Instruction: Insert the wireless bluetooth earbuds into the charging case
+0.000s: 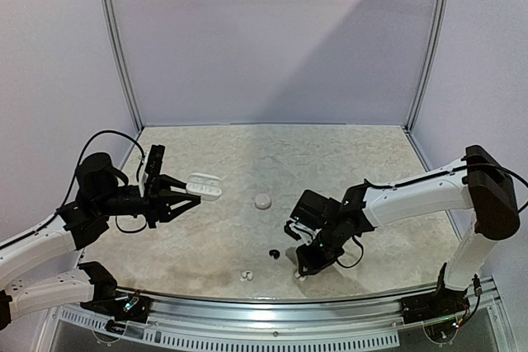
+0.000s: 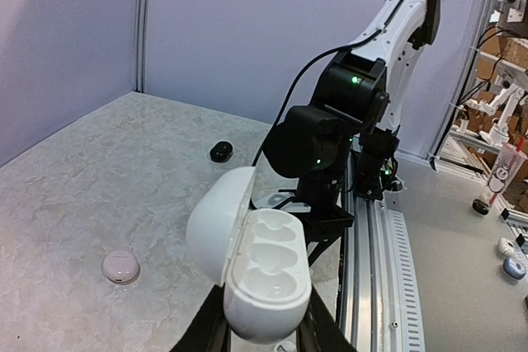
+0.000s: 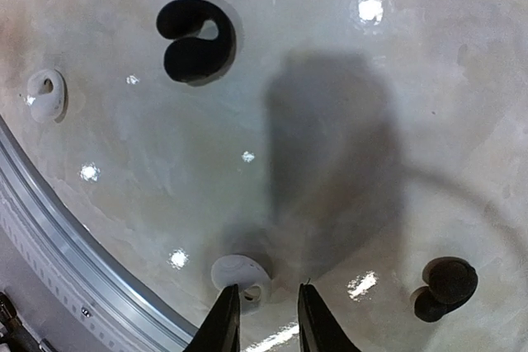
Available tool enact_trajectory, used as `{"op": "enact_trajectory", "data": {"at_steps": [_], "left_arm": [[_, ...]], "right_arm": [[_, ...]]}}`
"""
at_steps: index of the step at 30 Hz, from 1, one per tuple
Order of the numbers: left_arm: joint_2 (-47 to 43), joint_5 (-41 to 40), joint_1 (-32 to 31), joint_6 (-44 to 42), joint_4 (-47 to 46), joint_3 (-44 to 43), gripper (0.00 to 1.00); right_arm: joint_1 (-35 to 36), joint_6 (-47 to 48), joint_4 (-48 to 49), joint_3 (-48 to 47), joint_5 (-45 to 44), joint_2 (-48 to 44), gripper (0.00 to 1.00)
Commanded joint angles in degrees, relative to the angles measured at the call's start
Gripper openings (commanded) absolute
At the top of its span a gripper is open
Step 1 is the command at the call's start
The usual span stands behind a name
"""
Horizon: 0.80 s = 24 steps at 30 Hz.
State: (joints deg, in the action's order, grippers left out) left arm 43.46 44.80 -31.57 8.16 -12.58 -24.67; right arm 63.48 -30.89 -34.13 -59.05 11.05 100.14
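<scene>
My left gripper is shut on the base of a white charging case, held above the table's left side. The case's lid is swung open and its moulded wells are bare. My right gripper points down at the table near the front edge, jaws a narrow gap apart. A white earbud lies on the table against the left finger, partly behind it. The other finger is not touching it. More earbuds lie nearby: a black one, a white one and another black one.
A small round pale case sits mid-table. In the left wrist view a black case lies farther off, beside the right arm. The metal rail along the table's front edge runs just in front of my right gripper.
</scene>
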Motion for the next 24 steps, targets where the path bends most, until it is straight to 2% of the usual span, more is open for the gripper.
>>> {"op": "enact_trajectory", "data": {"at_steps": [1, 10, 17, 24], "left_arm": [[-0.3, 0.8, 0.5, -0.7, -0.1, 0.4, 0.0], [-0.1, 0.7, 0.5, -1.3, -0.1, 0.4, 0.0], [-0.3, 0.7, 0.5, -1.8, 0.2, 0.5, 0.0], [-0.5, 0.8, 0.5, -2.0, 0.4, 0.5, 0.0]], "right_arm": [[0.2, -0.4, 2.9, 0.3, 0.0, 2.1, 0.25], [0.3, -0.4, 2.6, 0.6, 2.2, 3.2, 0.25], [0.3, -0.1, 2.4, 0.0, 3.5, 2.9, 0.07], [0.3, 0.6, 0.8, -1.8, 4.8, 2.5, 0.0]]}}
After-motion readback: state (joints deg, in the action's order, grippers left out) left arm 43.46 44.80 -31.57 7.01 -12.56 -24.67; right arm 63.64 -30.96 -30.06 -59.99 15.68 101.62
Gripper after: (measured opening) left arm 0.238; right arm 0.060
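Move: The right hand is low over the table with its fingers a little open; the white earbud it is after lies about 2 cm to its left, level fore and aft, roughly 1 cm lower. Near table level too, one black earbud sits some 9 cm left and 6 cm ahead, the other about 3 cm right and 5 cm ahead, and the second white earbud roughly 15 cm straight left. From the left hand, holding the open white case, the targeted earbud lies about 24 cm right, 5 cm back and 24 cm below. The right fingertips pinch the white earbud: staying low, the hand first slides about 2 cm left to bring the earbud between them, tilting some 5 degrees. Then the fingers close from about a quarter open to nearly shut on it, with hardly any rise. ##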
